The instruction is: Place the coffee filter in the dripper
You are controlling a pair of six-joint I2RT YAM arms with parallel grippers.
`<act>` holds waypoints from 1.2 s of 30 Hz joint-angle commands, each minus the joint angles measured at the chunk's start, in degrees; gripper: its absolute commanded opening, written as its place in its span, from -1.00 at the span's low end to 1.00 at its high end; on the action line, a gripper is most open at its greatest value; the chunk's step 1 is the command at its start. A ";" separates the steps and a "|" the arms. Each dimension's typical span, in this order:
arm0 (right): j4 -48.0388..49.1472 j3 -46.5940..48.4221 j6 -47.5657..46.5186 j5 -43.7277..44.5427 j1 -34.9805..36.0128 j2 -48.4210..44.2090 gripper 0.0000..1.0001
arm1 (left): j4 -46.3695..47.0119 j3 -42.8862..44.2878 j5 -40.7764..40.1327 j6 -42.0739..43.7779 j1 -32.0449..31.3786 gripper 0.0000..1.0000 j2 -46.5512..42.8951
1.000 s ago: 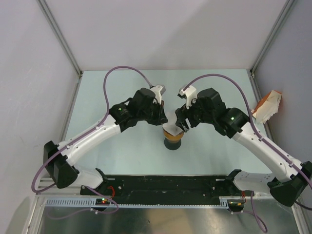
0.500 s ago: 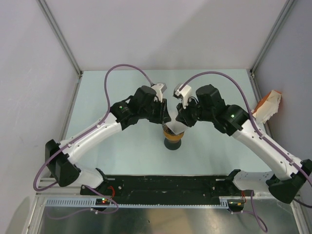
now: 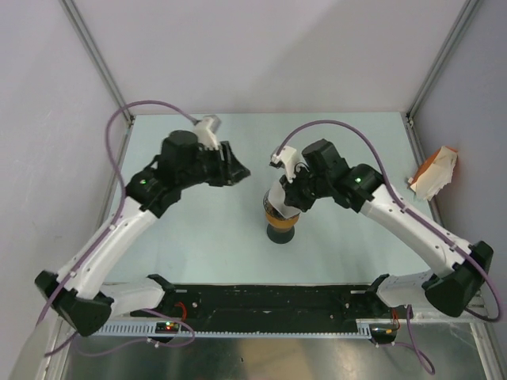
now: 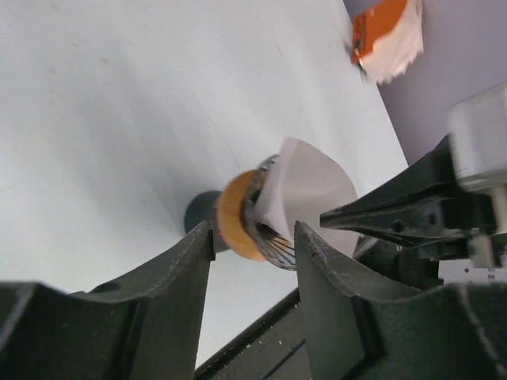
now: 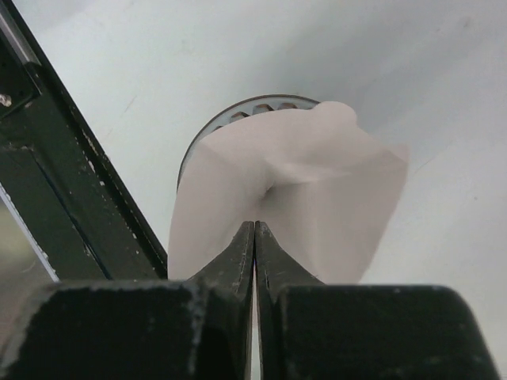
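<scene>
The white coffee filter (image 3: 278, 192) stands in the mouth of the dripper (image 4: 279, 250), a ribbed clear cone held in an orange ring (image 3: 277, 214) on a dark foot (image 3: 282, 234). My right gripper (image 3: 288, 199) is directly over it. In the right wrist view its jaws (image 5: 255, 226) are pressed together at a crease in the filter (image 5: 309, 182), with the dripper's rim (image 5: 253, 106) behind. My left gripper (image 3: 240, 171) hangs to the left, apart from the dripper. Its fingers (image 4: 194, 265) are open with nothing between them.
An orange and white packet (image 3: 434, 172) lies at the table's right edge, also visible as a packet (image 4: 385, 33) in the left wrist view. A black rail (image 3: 269, 299) runs along the near edge between the arm bases. Grey walls close the back and sides.
The left gripper opened, let go of the filter and drew back to the left. The right gripper closed on the filter and shifted slightly left over the dripper.
</scene>
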 commanded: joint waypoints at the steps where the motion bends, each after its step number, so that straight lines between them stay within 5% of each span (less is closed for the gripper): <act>1: -1.89 1.89 -2.54 -0.41 1.32 4.18 -0.99 | 0.89 -2.20 1.73 -0.92 8.03 0.02 -5.04; 11: -2.69 3.59 -4.07 3.19 3.21 12.31 -1.00 | 0.90 -4.94 0.93 -0.92 18.76 0.01 -10.21; 36: -0.05 0.44 -2.94 7.91 4.74 17.49 -1.00 | 0.82 -11.06 -0.88 -0.77 22.38 0.01 -16.12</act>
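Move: The filter sits askew in the dripper's mouth just under the right fingertips, its middle about 5 cm below, 1 cm ahead and 1 cm left. From the right hand the dripper lies roughly 10 cm below, 1 cm ahead and 1 cm left; the wooden ring beneath it is equally placed, some 14 cm down. From the left hand the filter is about 10 cm right, 2 cm back and 11 cm below. Closed right fingers sink about 10 cm, pushing the filter into the dripper, while the left hand withdraws leftward. ##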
